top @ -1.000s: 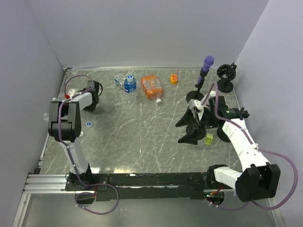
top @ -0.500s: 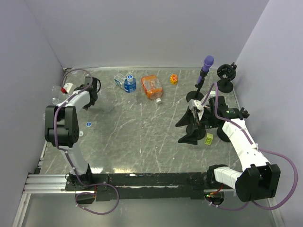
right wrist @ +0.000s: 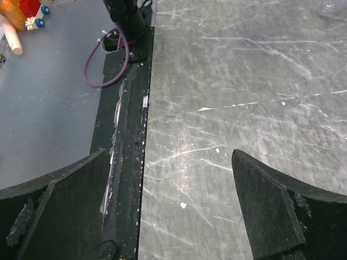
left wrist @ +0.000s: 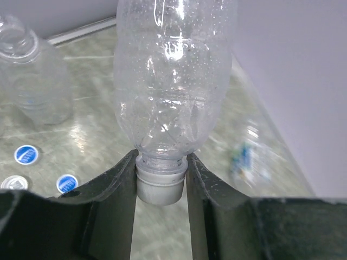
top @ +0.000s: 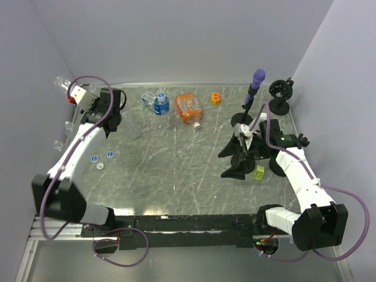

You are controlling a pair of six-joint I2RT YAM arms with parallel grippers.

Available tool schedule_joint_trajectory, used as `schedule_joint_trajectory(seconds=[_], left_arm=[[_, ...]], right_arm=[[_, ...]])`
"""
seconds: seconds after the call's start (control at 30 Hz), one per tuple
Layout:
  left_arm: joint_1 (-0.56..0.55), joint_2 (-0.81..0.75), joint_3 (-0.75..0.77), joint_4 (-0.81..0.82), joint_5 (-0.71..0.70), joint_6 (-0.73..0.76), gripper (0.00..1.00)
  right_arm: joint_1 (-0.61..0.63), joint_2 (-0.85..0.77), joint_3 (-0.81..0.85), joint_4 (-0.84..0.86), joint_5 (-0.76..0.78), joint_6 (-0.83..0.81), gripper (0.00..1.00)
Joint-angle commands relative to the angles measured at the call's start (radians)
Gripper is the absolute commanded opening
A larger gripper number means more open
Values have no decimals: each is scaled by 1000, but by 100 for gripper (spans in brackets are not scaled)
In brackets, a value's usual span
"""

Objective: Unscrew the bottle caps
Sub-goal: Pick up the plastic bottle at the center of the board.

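Note:
My left gripper (left wrist: 161,162) is shut on the white bottle cap (left wrist: 159,187) of a clear bottle (left wrist: 171,81), one finger on each side. The bottle points away from the fingers, above the table. In the top view this gripper (top: 71,89) is raised at the back-left corner. The bottle's end (top: 61,83) pokes out toward the left wall, and the cap is hidden by the gripper. Two blue loose caps (top: 94,157) (top: 110,154) and a white one (top: 98,166) lie on the table. My right gripper (right wrist: 171,154) (top: 235,161) is open and holds nothing.
An uncapped clear bottle (left wrist: 32,70) stands near the left wall (top: 69,124). A blue-labelled bottle (top: 160,104), an orange container (top: 188,107) and a small yellow object (top: 216,98) sit at the back. The purple-topped stand (top: 257,79) and a yellow-green block (top: 259,171) are near my right arm.
My left arm has stretched out and carried its gripper up and back toward the back-left corner, lifting the bottle. The right arm has not moved.

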Motion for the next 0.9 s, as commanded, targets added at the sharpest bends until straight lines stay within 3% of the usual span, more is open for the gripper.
schedule_joint_trajectory(seconds=[0.0,0.13,0.27,0.33,0.47,0.57,0.63,0.87], left_arm=[[-116,-213,-15,43,-39,214,1],[-225,-394,-68,101,103,407,1],[-251,-566,-168,216,593,606,1],[-256,-580,-186,194,790,636,1],[-300,-522,-203,163,1195,688,1],[-400,-476,-222,175,1320,725,1],[-444,-430,-216,181,1394,734,1],[-475,-183,-70,-50,1570,841,1]], right_arm=[[-8,-18,22,12,-10,-60,99],[-8,-36,22,-2,1,-83,99],[-9,-67,3,-9,11,-116,99],[-9,-66,12,-35,30,-142,99],[-9,-26,170,-380,129,-436,99],[-11,-42,294,-540,220,-515,99],[-11,-93,339,-540,244,-498,99],[38,-208,390,-496,241,-494,99]])
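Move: Holding the clear bottle by its cap, the left hand has the open right gripper about 48 cm to its right and 22 cm back, at much the same height. From the left hand a second clear bottle lies some 15 cm ahead, 8 cm right and 21 cm below; the loose caps lie 6 cm back, 4 cm left and 23 cm below. From the right hand, the held bottle's middle is about 28 cm ahead, 55 cm left and 6 cm higher. Swinging the held bottle quickly across, the left hand arcs some 31 cm right and 20 cm back towards the right gripper, climbing about 12 cm before sinking almost to its starting height. It turns about 115 degrees clockwise, fingers still gripping the cap. The right hand waits, then rises about 9 cm, rolling roughly 40 degrees about its left-pointing fingers, front side up, jaws wide open. ##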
